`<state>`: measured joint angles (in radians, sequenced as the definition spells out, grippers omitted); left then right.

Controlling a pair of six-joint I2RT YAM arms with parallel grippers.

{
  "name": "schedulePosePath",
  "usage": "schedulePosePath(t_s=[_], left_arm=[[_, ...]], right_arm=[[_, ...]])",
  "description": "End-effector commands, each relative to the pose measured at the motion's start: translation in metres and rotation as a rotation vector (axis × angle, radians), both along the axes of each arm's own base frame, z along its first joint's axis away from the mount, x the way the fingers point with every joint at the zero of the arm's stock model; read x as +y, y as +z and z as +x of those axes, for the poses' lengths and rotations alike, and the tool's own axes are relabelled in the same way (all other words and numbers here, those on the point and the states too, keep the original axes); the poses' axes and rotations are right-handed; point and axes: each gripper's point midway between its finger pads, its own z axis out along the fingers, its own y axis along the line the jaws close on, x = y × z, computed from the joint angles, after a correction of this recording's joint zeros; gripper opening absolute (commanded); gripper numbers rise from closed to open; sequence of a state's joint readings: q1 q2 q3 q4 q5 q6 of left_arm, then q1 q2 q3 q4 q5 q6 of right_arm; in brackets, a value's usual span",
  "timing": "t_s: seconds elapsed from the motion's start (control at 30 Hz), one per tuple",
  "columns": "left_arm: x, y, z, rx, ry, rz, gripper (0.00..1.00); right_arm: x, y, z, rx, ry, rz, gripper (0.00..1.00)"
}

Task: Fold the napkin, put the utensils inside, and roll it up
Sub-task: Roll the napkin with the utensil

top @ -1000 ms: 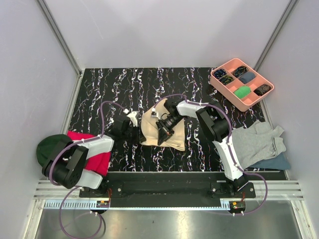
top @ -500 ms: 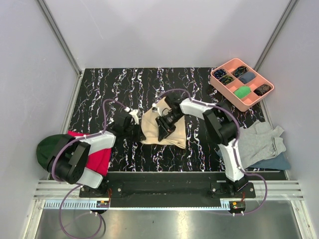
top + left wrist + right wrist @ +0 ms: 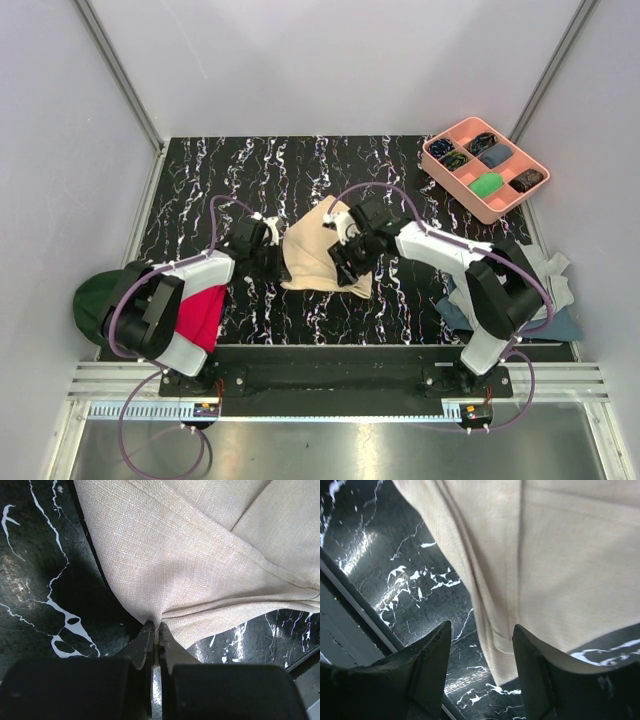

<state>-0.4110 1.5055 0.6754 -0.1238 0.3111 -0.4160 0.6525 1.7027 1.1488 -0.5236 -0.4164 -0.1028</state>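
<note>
The beige napkin (image 3: 315, 250) lies folded and rumpled on the black marbled table (image 3: 250, 170), between my two grippers. My left gripper (image 3: 277, 262) is at its left edge and is shut on a pinch of that edge. In the left wrist view the cloth (image 3: 200, 555) bunches into the closed tips (image 3: 156, 626). My right gripper (image 3: 347, 268) hovers open over the napkin's near right corner. In the right wrist view the napkin (image 3: 560, 570) passes between the spread fingers (image 3: 482, 627), with nothing gripped. The utensils are out of view.
A pink compartment tray (image 3: 485, 168) with small items stands at the back right. Grey and blue cloths (image 3: 520, 285) lie under the right arm. A red cloth (image 3: 200, 315) and a dark green cap (image 3: 100, 300) sit at the near left. Walls enclose the table.
The left gripper closed on the napkin's left edge. The right gripper opened, let go of the napkin and shifted toward its near right corner, and the right arm swung outward.
</note>
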Motion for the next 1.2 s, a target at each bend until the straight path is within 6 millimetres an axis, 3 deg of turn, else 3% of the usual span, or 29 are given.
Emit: schedulePosePath(t_s=[0.0,0.2,0.43,0.57,0.7,1.0,1.17], left_arm=[[0.001,0.002,-0.004,0.044,-0.02,-0.001,0.0],[0.003,0.004,-0.003,0.047,-0.014,-0.002,0.0],[0.006,0.007,-0.001,0.048,-0.003,-0.002,0.0],[0.006,0.009,0.0,0.053,-0.005,-0.006,0.0],[0.008,0.007,-0.001,0.067,-0.003,-0.001,0.0],[0.017,0.007,0.001,0.103,0.012,0.035,0.0],[0.026,0.0,-0.001,0.138,0.029,0.069,0.0]], right_arm=[[0.004,-0.003,0.002,-0.121,-0.002,-0.071,0.61],[0.003,-0.019,-0.002,-0.164,0.027,-0.16,0.61],[-0.01,-0.041,-0.009,-0.12,0.044,-0.255,0.52],[-0.011,-0.046,-0.015,-0.088,0.068,-0.264,0.25],[-0.003,-0.042,-0.033,0.005,0.129,-0.217,0.08],[0.014,-0.034,-0.066,0.307,0.224,-0.071,0.01],[0.012,-0.04,-0.057,0.404,0.192,-0.003,0.01]])
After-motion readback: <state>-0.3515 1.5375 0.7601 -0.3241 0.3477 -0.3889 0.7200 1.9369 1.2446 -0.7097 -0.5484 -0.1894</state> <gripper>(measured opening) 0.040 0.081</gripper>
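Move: The right hand, open, hovers over the napkin's folded near edge. The spot it will pinch is about 5 cm below, 2 cm back and 1 cm to its right. The napkin's left corner is some 15 cm to this hand's left and 5 cm below, and the table's front edge about 15 cm back. From the left hand, still pinching that corner, the spot is about 15 cm right and 2 cm back. Right hand sinks about 5 cm, pinches the napkin's near edge, then draws back 3 cm; left keeps its pinch. ##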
